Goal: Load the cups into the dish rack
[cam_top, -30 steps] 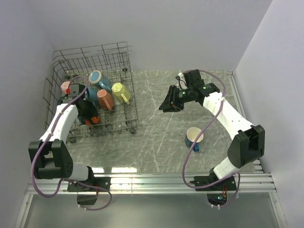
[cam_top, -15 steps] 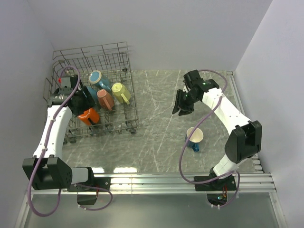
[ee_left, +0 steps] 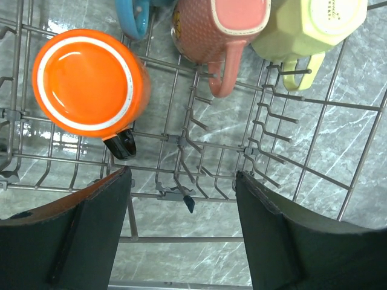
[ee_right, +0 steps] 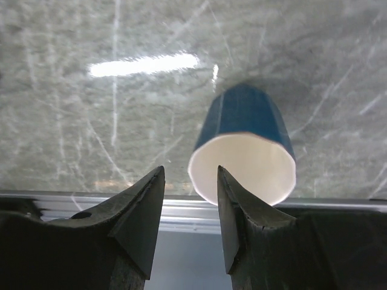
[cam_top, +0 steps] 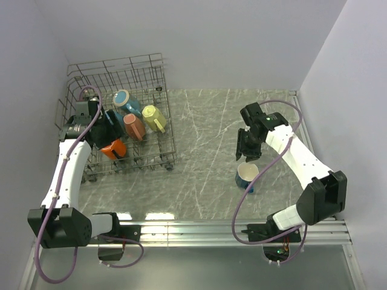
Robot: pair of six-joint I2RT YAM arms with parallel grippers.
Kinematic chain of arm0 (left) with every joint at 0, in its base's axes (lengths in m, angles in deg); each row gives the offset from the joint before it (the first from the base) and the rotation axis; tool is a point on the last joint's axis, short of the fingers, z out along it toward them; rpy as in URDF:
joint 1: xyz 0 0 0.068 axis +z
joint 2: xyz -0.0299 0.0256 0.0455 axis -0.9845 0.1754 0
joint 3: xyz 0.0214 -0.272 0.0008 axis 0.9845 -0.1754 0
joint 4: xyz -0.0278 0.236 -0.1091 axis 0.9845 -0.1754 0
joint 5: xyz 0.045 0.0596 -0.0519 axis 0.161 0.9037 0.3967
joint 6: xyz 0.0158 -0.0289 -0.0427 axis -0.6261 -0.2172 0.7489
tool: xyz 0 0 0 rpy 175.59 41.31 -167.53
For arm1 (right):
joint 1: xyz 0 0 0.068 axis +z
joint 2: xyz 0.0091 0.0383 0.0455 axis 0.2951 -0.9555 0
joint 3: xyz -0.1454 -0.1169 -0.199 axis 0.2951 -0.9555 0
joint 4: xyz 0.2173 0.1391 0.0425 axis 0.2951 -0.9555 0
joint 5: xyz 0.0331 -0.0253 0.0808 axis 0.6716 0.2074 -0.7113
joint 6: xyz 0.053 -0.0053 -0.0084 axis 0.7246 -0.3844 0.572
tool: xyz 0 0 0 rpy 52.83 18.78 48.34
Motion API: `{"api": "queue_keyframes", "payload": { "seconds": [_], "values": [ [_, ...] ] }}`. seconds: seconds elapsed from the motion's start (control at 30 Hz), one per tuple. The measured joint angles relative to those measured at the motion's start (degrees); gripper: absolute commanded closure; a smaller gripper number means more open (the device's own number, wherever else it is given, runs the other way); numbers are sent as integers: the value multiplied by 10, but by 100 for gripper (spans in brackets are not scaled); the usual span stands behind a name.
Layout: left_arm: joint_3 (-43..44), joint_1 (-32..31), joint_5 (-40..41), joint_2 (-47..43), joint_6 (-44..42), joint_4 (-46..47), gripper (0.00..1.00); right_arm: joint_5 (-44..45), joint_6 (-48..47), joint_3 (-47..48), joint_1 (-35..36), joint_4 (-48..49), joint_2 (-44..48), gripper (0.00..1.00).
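The dish rack (cam_top: 121, 64) stands at the far left with several cups in it: orange (cam_top: 113, 148), salmon (cam_top: 134, 125), pale yellow (cam_top: 152, 116) and light blue (cam_top: 126, 101). My left gripper (cam_top: 103, 133) hovers open over the rack beside the orange cup. In the left wrist view the orange cup (ee_left: 87, 78) lies bottom-up on the rack's wires (ee_left: 338, 106), ahead of the empty left gripper (ee_left: 182, 175). A dark blue cup (cam_top: 247, 176) stands upright on the table at the right. My right gripper (cam_top: 247, 153) hangs open just above it. The right gripper (ee_right: 190, 171) has nothing between its fingers, and the dark blue cup (ee_right: 245, 121) is just past them.
The grey marble table (cam_top: 199, 139) runs between the rack and the dark blue cup. A metal rail (cam_top: 211, 229) lines the near edge, and white walls close in on the left, back and right.
My left gripper let go of the orange cup in the rack, opened and lifted back. My right arm swung from the far middle down over the dark blue cup, its jaws widening.
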Motion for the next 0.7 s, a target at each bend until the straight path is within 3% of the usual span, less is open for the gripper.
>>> {"api": "queue_keyframes", "payload": {
  "seconds": [0.7],
  "values": [
    [-2,0,-11,0,-26,-3,27,3,9,-77,1,55,-39,54]
  ]
}}
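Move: The last blue cup, white inside, stands upright on the counter about 4 cm back from the half-open right hand, some 3 cm to its right and roughly 10 cm below. Nothing else stands near it. From the left hand, waiting over the dish rack, the same cup lies about 50 cm to the right, 9 cm back and 16 cm lower. Right hand sinks about 5 cm, easing slightly back at first, half-open fingers closing in on the blue cup's rim. ##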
